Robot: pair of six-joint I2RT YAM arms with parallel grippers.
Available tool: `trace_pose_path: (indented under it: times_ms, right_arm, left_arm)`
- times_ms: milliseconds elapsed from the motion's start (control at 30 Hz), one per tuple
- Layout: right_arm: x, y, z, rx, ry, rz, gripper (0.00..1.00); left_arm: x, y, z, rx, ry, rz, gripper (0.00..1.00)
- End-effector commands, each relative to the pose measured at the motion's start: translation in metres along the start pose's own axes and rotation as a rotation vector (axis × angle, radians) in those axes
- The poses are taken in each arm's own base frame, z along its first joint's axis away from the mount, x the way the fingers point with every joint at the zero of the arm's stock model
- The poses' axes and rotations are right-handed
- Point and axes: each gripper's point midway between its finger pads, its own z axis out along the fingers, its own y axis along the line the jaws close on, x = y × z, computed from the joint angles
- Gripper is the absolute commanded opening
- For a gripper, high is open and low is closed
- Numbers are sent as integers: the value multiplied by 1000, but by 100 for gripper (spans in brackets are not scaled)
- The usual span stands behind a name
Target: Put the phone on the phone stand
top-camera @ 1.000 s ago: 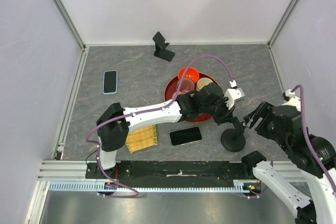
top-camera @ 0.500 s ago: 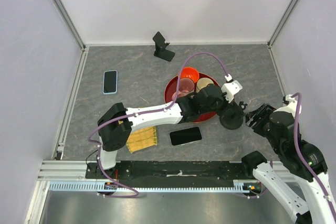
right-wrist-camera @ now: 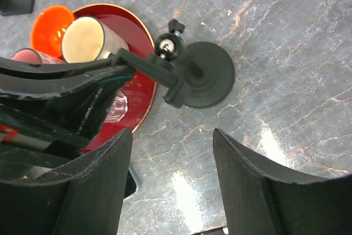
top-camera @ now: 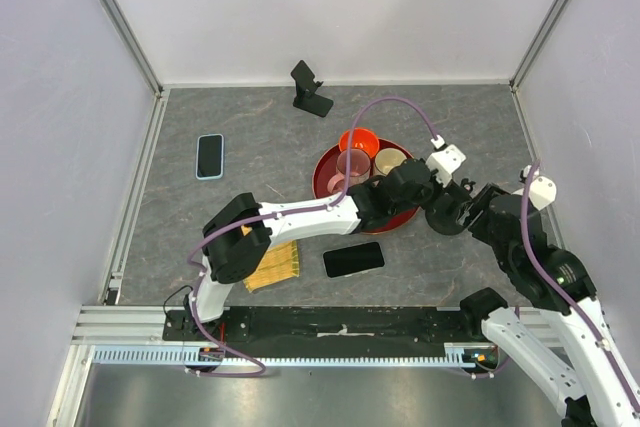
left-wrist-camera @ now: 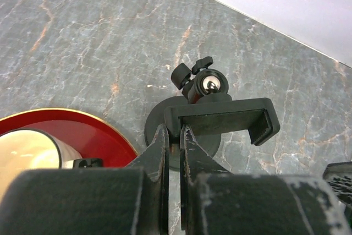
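Observation:
A black phone stand (top-camera: 449, 218) with a round base, ball joint and clamp bracket (left-wrist-camera: 221, 117) is right of the red plate. My left gripper (left-wrist-camera: 175, 134) is shut on the bracket's left end, and the base (right-wrist-camera: 212, 75) is on or just above the table. My right gripper (right-wrist-camera: 171, 136) hovers open just right of the stand (top-camera: 476, 209), its fingers (right-wrist-camera: 242, 174) holding nothing. A black phone (top-camera: 353, 259) lies flat near the front edge. A second phone in a light-blue case (top-camera: 210, 156) lies at the far left.
The red plate (top-camera: 322, 169) holds an orange cup (top-camera: 358, 140), a clear pink cup (top-camera: 352, 163) and a tan one (top-camera: 390, 159). Another black stand (top-camera: 311, 90) is by the back wall. A yellow ridged item (top-camera: 270, 265) lies by the left arm's base.
My left gripper has carried the stand from the front right towards the back, beside the plate. My right gripper has swung left, close to the stand.

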Motion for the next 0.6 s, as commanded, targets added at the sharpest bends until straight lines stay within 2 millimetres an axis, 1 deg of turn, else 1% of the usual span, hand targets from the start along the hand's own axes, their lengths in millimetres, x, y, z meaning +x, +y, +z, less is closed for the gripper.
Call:
trace_pose_path:
  times_ms: [0, 33, 67, 100, 133, 167, 200, 233, 267, 300, 333, 367, 400, 433, 467, 533, 567]
  right_arm:
    - [-2, -2, 12, 46, -26, 3, 67]
    - [-1, -2, 12, 43, -23, 3, 69]
    - [-1, 0, 12, 38, -22, 4, 70]
    - [-3, 1, 12, 34, -23, 10, 71]
    - [-3, 3, 10, 26, -19, 14, 73]
    - [-3, 4, 10, 21, -17, 18, 74]
    - [-4, 6, 8, 10, -16, 20, 75]
    - [-4, 8, 7, 0, -9, 17, 76]
    - [-4, 8, 6, -6, -6, 13, 77]
    - [-5, 9, 4, -11, -2, 9, 77]
    - [-5, 11, 3, -24, 3, -1, 80]
    - [-1, 14, 1, -50, 27, -38, 81]
    - [1, 19, 1, -66, 48, -61, 83]
    - [4, 21, 1, -76, 69, -88, 86]
    - [11, 26, 1, -108, 110, -122, 87]
    - [21, 32, 2, -137, 174, -175, 91]
    - [24, 35, 2, -160, 194, -209, 91]
  left_arm:
    - [-71, 16, -4, -105, -204, -95, 2]
    - [-67, 17, -4, -110, -187, -106, 2]
    - [-68, 16, -4, -109, -184, -137, 2]
    - [-64, 15, -3, -108, -170, -151, 5]
    - [-61, 14, -4, -105, -148, -162, 10]
    - [-60, 12, -5, -102, -142, -194, 18]
    - [-60, 11, -8, -96, -135, -210, 36]
    - [-60, 6, -9, -69, -130, -221, 45]
    - [-54, 3, -11, -58, -109, -240, 52]
    - [-54, 2, -14, -51, -102, -254, 66]
    - [-64, 0, -23, -37, -114, -272, 70]
    - [-60, -6, -28, -5, -95, -293, 73]
    - [-62, -8, -34, 8, -92, -308, 77]
    - [-82, -12, -53, 40, -121, -330, 77]
    - [-74, -14, -61, 52, -102, -354, 78]
    - [-84, -14, -84, 79, -118, -370, 79]
    - [-89, -9, -108, 76, -138, -376, 79]
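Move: The phone stand with the round base has the left end of its clamp pinched in the left fingers. Its middle is about 4 cm right of the left hand and 6 cm below. From the right hand the stand is roughly 6 cm straight ahead and 8 cm down. The red tray's middle lies some 18 cm left of the stand and 6 cm farther out, the cream mug 13 cm left and 9 cm out, the black phone 22 cm left and 11 cm nearer. The phone stand's clamp is let go by the left fingers, which spread from nearly shut to about three-quarters open. That hand creeps a centimetre forward, then pulls off left, back and up by about 4 cm in all, its tips dipping. The right hand, already open beside the stand, sinks 1.5 cm, pauses, then eases 2 cm left, turning slightly counter-clockwise and opening wider. ##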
